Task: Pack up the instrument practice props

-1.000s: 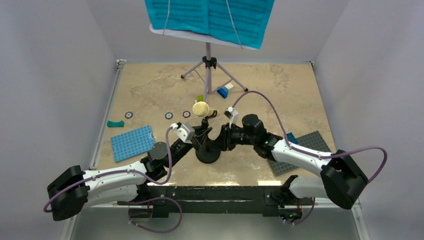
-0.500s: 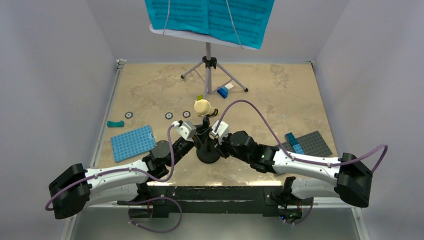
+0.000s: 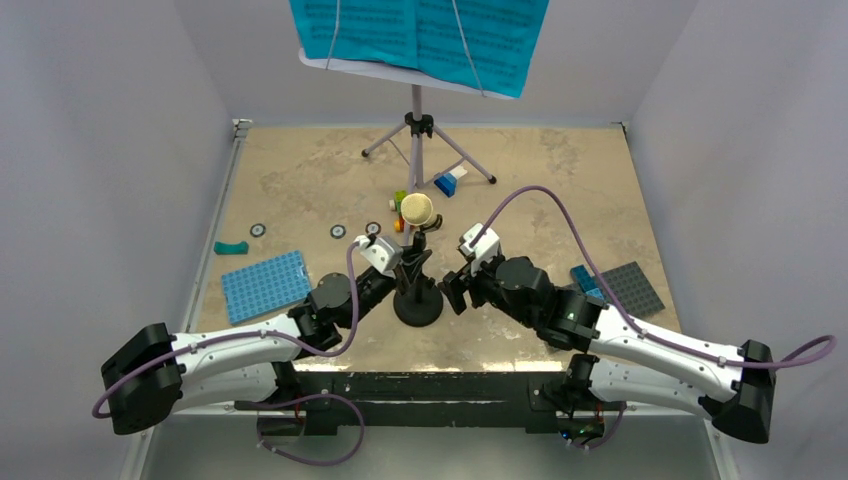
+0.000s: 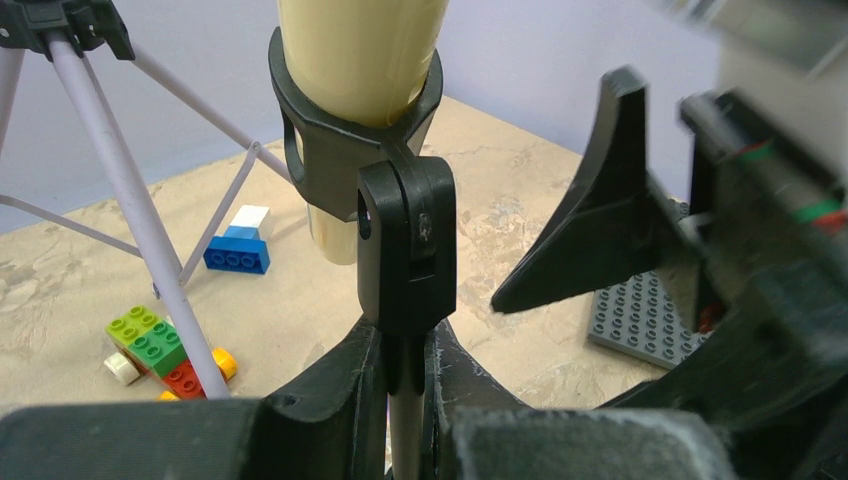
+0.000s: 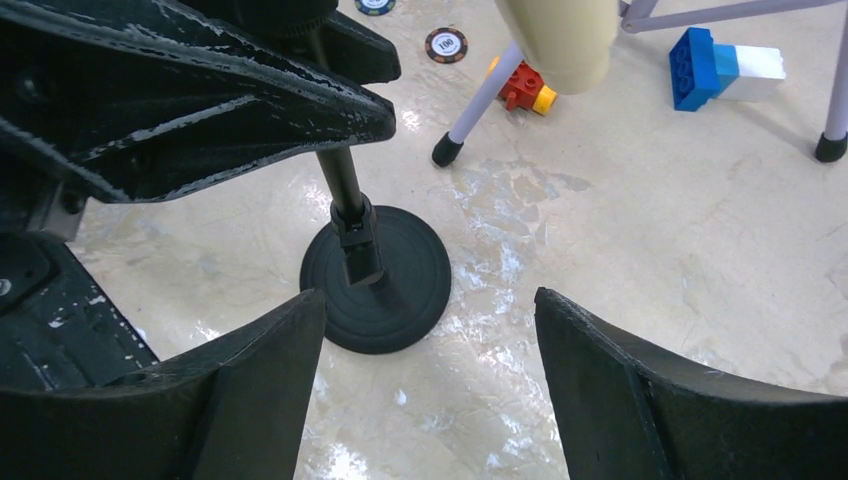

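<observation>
The black mic stand [image 3: 417,305] stands on its round base [image 5: 385,275] at the table's middle front. The cream microphone [image 3: 417,209] sits in the stand's clip [image 4: 355,150]. My left gripper [image 3: 405,264] is shut on the thin pole [image 4: 405,400] just below the clip joint. My right gripper [image 3: 452,290] hangs open just right of the stand, its fingertips [image 5: 545,300] well above the table and touching nothing. The lavender music stand [image 3: 400,70] on its silver tripod [image 3: 420,150] stands at the back, holding the teal pages [image 3: 420,30].
A blue baseplate [image 3: 264,285] lies front left and a grey baseplate [image 3: 625,290] front right. Small bricks [image 3: 448,182] lie by the tripod's legs, more [image 4: 160,350] near one foot. Three round discs [image 3: 338,231] and a teal piece [image 3: 231,247] lie at the left.
My right gripper has opened and drawn back to the right of the mic stand. The microphone's head has shifted slightly right and away. My left gripper keeps its hold.
</observation>
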Controlling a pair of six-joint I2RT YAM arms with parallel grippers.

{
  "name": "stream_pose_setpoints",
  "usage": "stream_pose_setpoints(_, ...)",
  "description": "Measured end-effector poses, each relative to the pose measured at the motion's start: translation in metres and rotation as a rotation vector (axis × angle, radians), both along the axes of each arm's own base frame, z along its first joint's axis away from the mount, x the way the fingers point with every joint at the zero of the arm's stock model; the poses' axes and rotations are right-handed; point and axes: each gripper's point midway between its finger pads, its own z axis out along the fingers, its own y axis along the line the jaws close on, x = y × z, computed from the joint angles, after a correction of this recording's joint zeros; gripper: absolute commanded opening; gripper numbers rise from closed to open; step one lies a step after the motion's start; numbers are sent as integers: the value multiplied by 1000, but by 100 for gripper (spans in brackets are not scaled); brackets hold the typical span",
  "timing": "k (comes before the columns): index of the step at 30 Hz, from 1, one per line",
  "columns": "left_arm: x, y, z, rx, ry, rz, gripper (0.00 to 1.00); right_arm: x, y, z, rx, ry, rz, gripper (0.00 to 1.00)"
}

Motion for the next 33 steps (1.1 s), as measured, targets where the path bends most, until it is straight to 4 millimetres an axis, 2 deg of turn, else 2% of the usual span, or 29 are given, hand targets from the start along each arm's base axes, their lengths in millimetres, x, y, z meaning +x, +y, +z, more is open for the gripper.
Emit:
stream_pose_setpoints(7, 4, -7, -3, 8, 8, -2, 0, -7, -14, 7, 44, 21, -34, 80)
stream_pose_setpoints(15, 0, -16, -8, -9, 37, -33, 0, -13, -17, -17, 34, 91, -42, 81)
stream_pose_setpoints(18, -1, -14, -8, -22, 38, -34, 0, -15, -11, -22, 78, 137, -22, 75)
stream_pose_setpoints(22, -3, -14, -9, -34, 35, -39, 0, -6, -3, -28, 128, 194, -15, 67)
stream_pose_setpoints(33, -3, -14, -10, -49, 29, -41, 0, 1, 15, -54, 95, 259, 40, 48)
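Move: About 4 cm to the right hand's left, 1 cm ahead and 7 cm below is the mic stand's collar. The stand base sits 5 cm left, level fore-and-aft and some 18 cm below; the microphone is roughly 7 cm ahead, 5 left and 12 above. A tripod foot stands about 11 ahead, 8 left and 19 below. From the left hand, already pinching the upper pole, the collar is straight below by about 10 cm. Backing off first, the right hand drifts about 2 cm right and slightly back, rising a little. It then sinks some 6 cm and swings back left and forward to the collar, tipping its fingers about 15 degrees farther down and closing them partway. The left hand keeps its pinch on the pole, easing about 1.5 cm right and 1 cm down. ##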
